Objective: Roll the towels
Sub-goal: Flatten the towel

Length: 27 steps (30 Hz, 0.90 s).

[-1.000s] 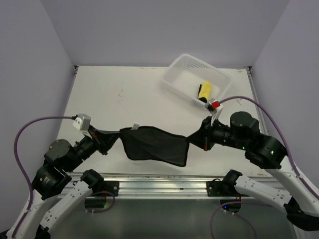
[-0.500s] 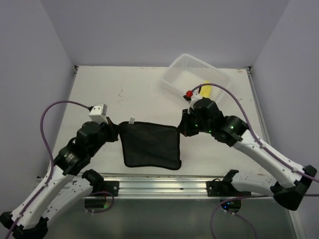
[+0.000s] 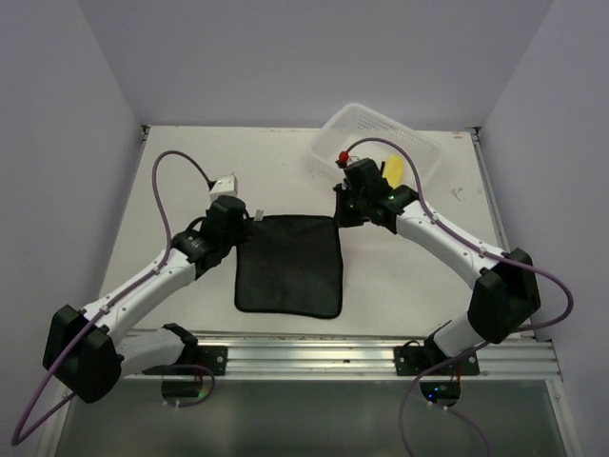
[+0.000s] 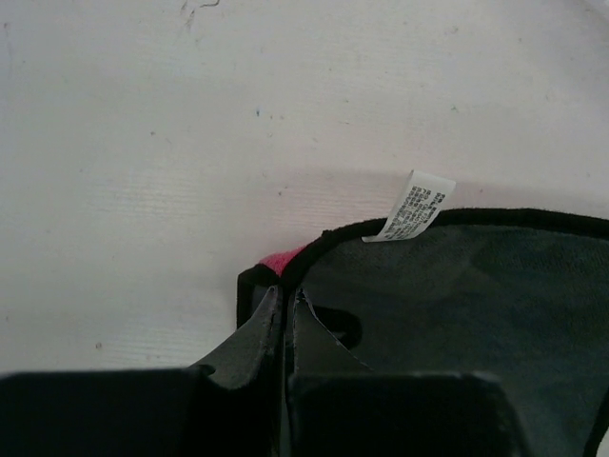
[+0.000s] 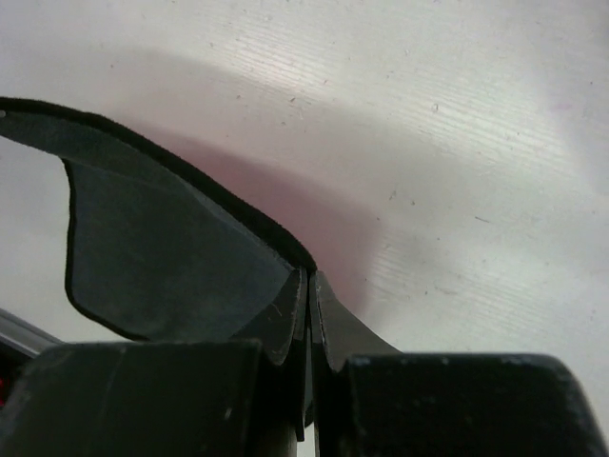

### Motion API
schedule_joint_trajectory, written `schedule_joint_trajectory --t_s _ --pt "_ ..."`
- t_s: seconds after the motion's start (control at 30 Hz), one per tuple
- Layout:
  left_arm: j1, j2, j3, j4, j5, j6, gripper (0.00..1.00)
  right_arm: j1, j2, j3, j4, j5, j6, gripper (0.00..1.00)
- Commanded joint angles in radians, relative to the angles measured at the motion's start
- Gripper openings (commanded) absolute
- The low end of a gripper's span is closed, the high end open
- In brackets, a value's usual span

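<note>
A dark grey towel (image 3: pixel 289 265) is stretched out over the white table, its far edge held up at both corners. My left gripper (image 3: pixel 240 225) is shut on the towel's far-left corner (image 4: pixel 285 276), where a pink underside and a white label (image 4: pixel 416 207) show. My right gripper (image 3: pixel 343 214) is shut on the far-right corner (image 5: pixel 306 267), which is lifted a little off the table with the towel (image 5: pixel 162 248) hanging to the left.
A white plastic basket (image 3: pixel 379 152) stands at the back right, just behind the right arm, with a yellow object (image 3: pixel 393 168) in it. Bare table (image 3: pixel 190 171) lies to the left and behind the towel. Grey walls enclose three sides.
Both arms have reached away from the near edge, carrying the towel's corners forward. The towel has gone from hanging crumpled between the grippers to being stretched open with its far edge held above the table.
</note>
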Motion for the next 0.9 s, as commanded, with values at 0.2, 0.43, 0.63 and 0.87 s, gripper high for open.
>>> schedule_joint_trajectory --t_s 0.2,0.43,0.63,0.87 --pt "0.046 0.095 -0.073 0.221 -0.006 0.023 0.0 0.0 0.115 0.064 0.098 -0.016 -0.069 0.0" --pt "0.049 0.097 -0.104 0.235 -0.014 0.063 0.0 0.0 0.11 0.029 0.087 -0.004 -0.081 0.0" --pt "0.049 0.063 -0.151 0.241 0.06 0.086 0.0 0.002 0.052 -0.032 0.092 -0.01 -0.07 0.0" --pt "0.049 -0.052 -0.222 0.255 0.163 0.12 0.0 0.003 -0.014 -0.095 0.089 -0.05 -0.061 0.0"
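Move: Both grippers already hold the far edge of the dark towel at its two ends, perhaps 8 cm above the table. From the left gripper the towel's middle lies about 9 cm back and 9 cm right; its white tag sits some 2 cm ahead and 2 cm right. From the right gripper the towel's middle is about 9 cm back and 11 cm left; the white basket is 15 cm ahead and 8 cm right, with the yellow roll 12 cm ahead and 12 cm right. Keep both grippers shut on the towel's far edge and lower it towards the table, the left by about 6 cm and the right by about 4, easing slightly forward at first. Pause briefly, then draw both back 2 cm or so towards the towel's near side, sinking a little more, while turning the left wrist slightly clockwise. ##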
